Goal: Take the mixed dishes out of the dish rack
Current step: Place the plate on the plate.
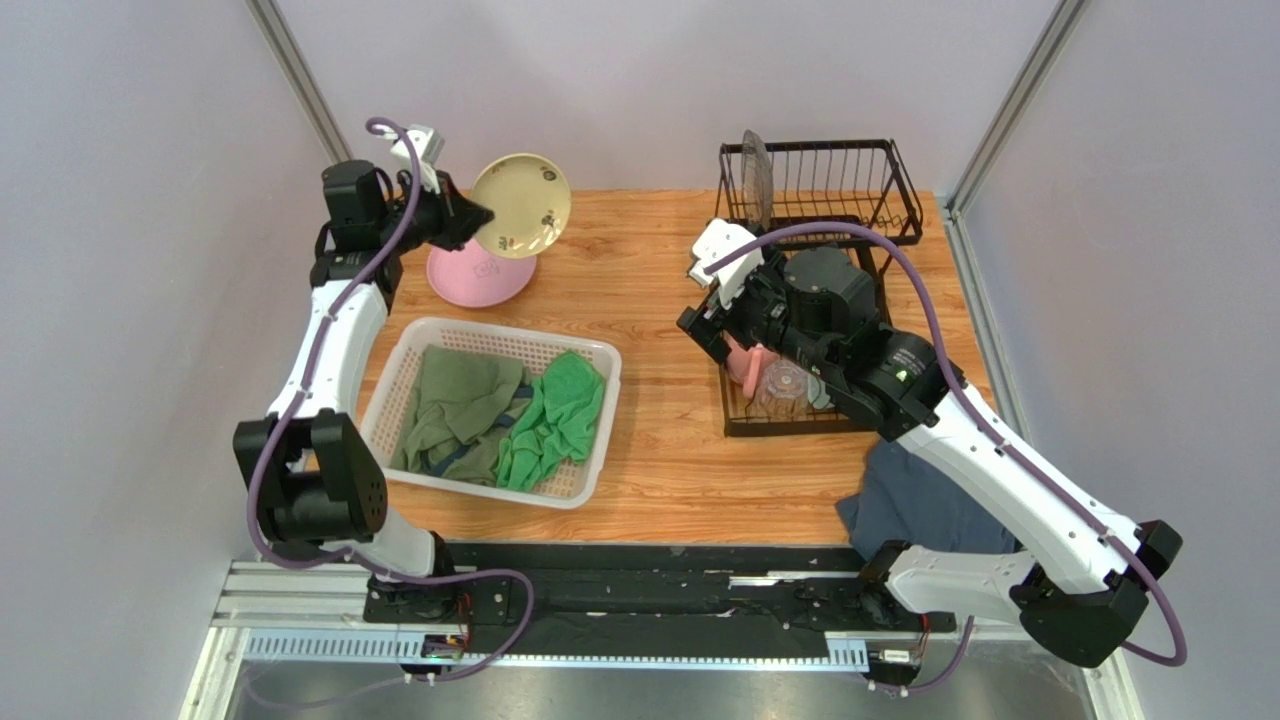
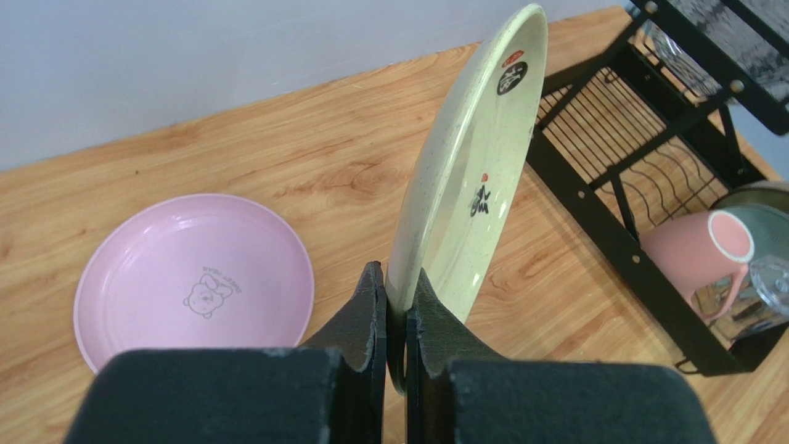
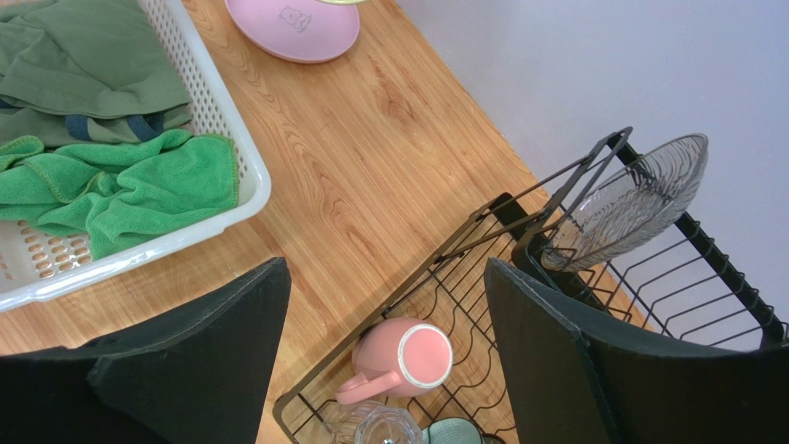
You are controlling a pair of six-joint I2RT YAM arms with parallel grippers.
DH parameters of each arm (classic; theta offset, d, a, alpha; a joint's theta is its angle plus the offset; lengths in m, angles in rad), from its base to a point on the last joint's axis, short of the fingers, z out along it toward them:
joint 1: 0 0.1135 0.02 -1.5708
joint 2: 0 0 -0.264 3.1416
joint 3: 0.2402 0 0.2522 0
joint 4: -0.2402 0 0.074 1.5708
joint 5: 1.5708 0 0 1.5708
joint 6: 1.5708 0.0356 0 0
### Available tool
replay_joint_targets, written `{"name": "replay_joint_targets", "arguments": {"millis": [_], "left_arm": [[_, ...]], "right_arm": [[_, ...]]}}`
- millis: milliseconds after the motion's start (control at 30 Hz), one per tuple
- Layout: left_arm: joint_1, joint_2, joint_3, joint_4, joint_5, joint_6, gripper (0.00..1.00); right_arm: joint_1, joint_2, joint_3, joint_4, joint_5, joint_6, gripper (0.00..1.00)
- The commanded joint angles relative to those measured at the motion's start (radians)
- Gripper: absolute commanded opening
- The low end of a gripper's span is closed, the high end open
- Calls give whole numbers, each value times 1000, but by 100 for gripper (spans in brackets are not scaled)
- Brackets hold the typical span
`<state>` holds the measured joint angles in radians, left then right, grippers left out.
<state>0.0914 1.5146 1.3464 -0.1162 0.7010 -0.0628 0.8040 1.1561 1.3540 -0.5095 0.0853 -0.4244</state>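
Note:
My left gripper (image 2: 398,279) is shut on the rim of the cream plate (image 2: 472,166), holding it tilted, face up, above the wooden table beside the pink plate (image 2: 194,277), which lies flat. The black dish rack (image 1: 887,188) stands at the back right with a grey ribbed plate (image 3: 630,199) upright in its upper shelf. My right gripper (image 3: 384,277) hangs open over the lower tray. Below it and untouched, the pink mug (image 3: 407,356) stands upside down. A clear glass cup (image 3: 375,427) and a teal bowl (image 3: 454,433) sit next to the mug.
A white mesh basket (image 1: 586,465) holding green cloths (image 1: 564,413) sits at the front left of the table. A dark blue-grey cloth (image 1: 902,503) lies at the near edge under my right arm. Walls close in on the left, back and right.

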Motion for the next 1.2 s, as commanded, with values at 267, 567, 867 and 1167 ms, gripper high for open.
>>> {"name": "replay_joint_targets", "arguments": {"millis": [267,567,867,1167], "left_arm": [[134,263,214,35,75,-311,0],[145,381,273,38,88,-385,0],[153,486,318,52,103,-430,0],[162,593,344,95,124,-494,0]], "right_arm": [[-22,-81,-52,62,45,-27,84],[-29,-96,-81,69,57,-27,84],[-65,-108,-127,89,54,-25,84],[-78,-93,-142,91,54,-19,84]]}}
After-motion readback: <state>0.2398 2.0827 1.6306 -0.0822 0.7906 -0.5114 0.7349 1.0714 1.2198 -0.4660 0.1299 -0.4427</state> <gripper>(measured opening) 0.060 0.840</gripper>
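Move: Below and beyond the left hand, which grips the cream plate by its rim, the pink plate lies on the table about 16 cm farther out, 10 cm to the left and some 28 cm down. The laundry basket's middle is roughly 20 cm back from this hand, 3 cm to its left and 27 cm below. From the empty right hand the pink plate is about 33 cm ahead, 41 cm to the left and 33 cm lower. Bringing the cream plate down towards the pink one, the left hand sinks about 13 cm while going 10 cm forward and 6 cm left; the leftward part comes early, and the end is mostly descent. Its fingers keep their rim pinch as they tip down nearly 30 degrees and the hand's left side drops. The open, empty right hand eases 4 cm right and slightly down. ##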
